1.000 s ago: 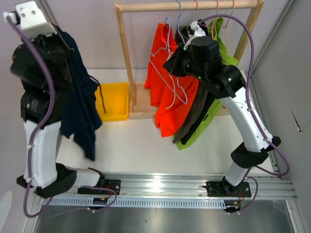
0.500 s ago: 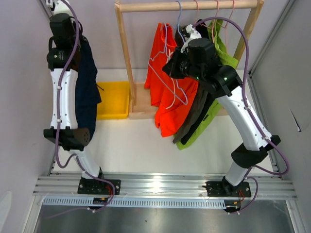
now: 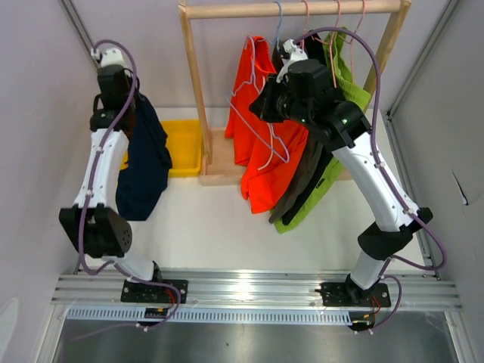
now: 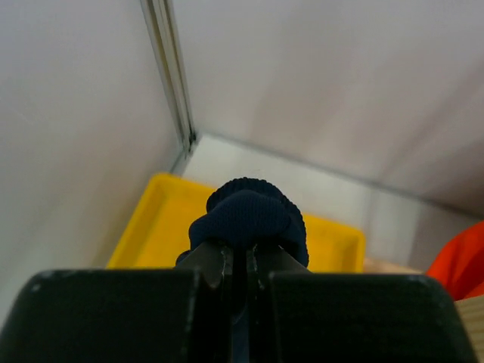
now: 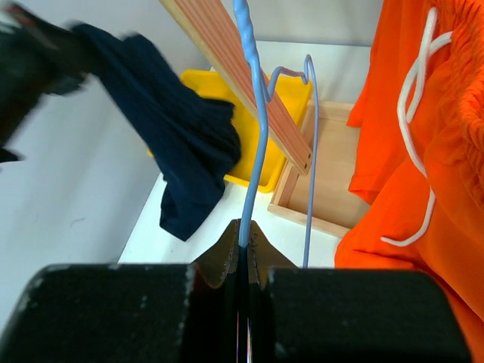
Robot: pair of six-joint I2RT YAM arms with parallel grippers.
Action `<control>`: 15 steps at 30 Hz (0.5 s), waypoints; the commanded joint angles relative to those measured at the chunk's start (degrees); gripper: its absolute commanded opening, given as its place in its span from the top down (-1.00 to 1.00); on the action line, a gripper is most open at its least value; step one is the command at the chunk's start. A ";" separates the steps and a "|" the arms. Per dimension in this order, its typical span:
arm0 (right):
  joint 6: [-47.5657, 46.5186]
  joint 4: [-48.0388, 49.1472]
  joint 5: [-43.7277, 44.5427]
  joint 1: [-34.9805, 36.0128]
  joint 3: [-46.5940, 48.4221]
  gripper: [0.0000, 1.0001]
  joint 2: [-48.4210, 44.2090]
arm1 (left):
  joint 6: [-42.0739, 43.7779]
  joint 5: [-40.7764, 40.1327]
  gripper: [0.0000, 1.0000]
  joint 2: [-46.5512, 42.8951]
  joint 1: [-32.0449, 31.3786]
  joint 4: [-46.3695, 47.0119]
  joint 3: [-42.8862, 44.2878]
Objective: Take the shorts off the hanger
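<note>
Navy blue shorts [image 3: 144, 162] dangle from my left gripper [image 3: 123, 113] at the back left, partly over the yellow bin [image 3: 184, 147]. The left wrist view shows that gripper [image 4: 246, 253] shut on a navy fold [image 4: 249, 215]. My right gripper [image 3: 262, 102] is up at the rack, shut on the wire of a bare light-blue hanger [image 5: 253, 136], as the right wrist view of the gripper [image 5: 243, 243] shows. Orange shorts [image 3: 246, 83] with a white drawstring [image 5: 412, 113], olive-grey shorts [image 3: 301, 178] and lime green shorts [image 3: 325, 189] hang on the wooden rail [image 3: 242, 9].
The wooden rack has a left post [image 3: 193, 83] and a base board [image 3: 219, 170] beside the yellow bin. Grey walls close in on the left and right. The right arm [image 3: 378, 174] reaches across in front of the hanging clothes.
My left arm has come down at the back left, carrying the navy shorts lower toward the yellow bin. The right gripper has barely shifted on the hanger.
</note>
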 commanded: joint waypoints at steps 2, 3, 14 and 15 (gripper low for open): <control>-0.38 3.09 -1.30 0.27 2.28 1.00 1.19 | -4.52 3.14 1.00 7.02 2.52 5.61 -5.46; -0.29 3.00 -1.21 0.53 2.64 1.00 1.20 | -4.78 3.24 1.00 9.73 2.70 5.09 -4.32; -1.26 4.14 -0.24 4.31 7.29 1.00 0.93 | -15.77 0.61 -0.99 23.74 3.58 -18.37 14.59; -1.69 4.40 -0.07 4.40 8.60 1.00 1.02 | -16.38 0.60 -0.99 22.26 3.58 -17.86 13.36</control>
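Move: The left hand still holds the navy shorts high above the yellow tray, whose middle lies straight below it, about 37 cm down. The rack's wooden foot stands at the same depth, some 24 cm to the right and 37 cm down; the orange shorts hang about 37 cm to the right, 2 cm nearer and 18 cm lower. From the right hand, which keeps the empty blue hanger, the tray is roughly 13 cm ahead, 36 cm left and 42 cm down. Left hand sinks some 18 cm and forward, opening to release the shorts into the tray; right edges left. ##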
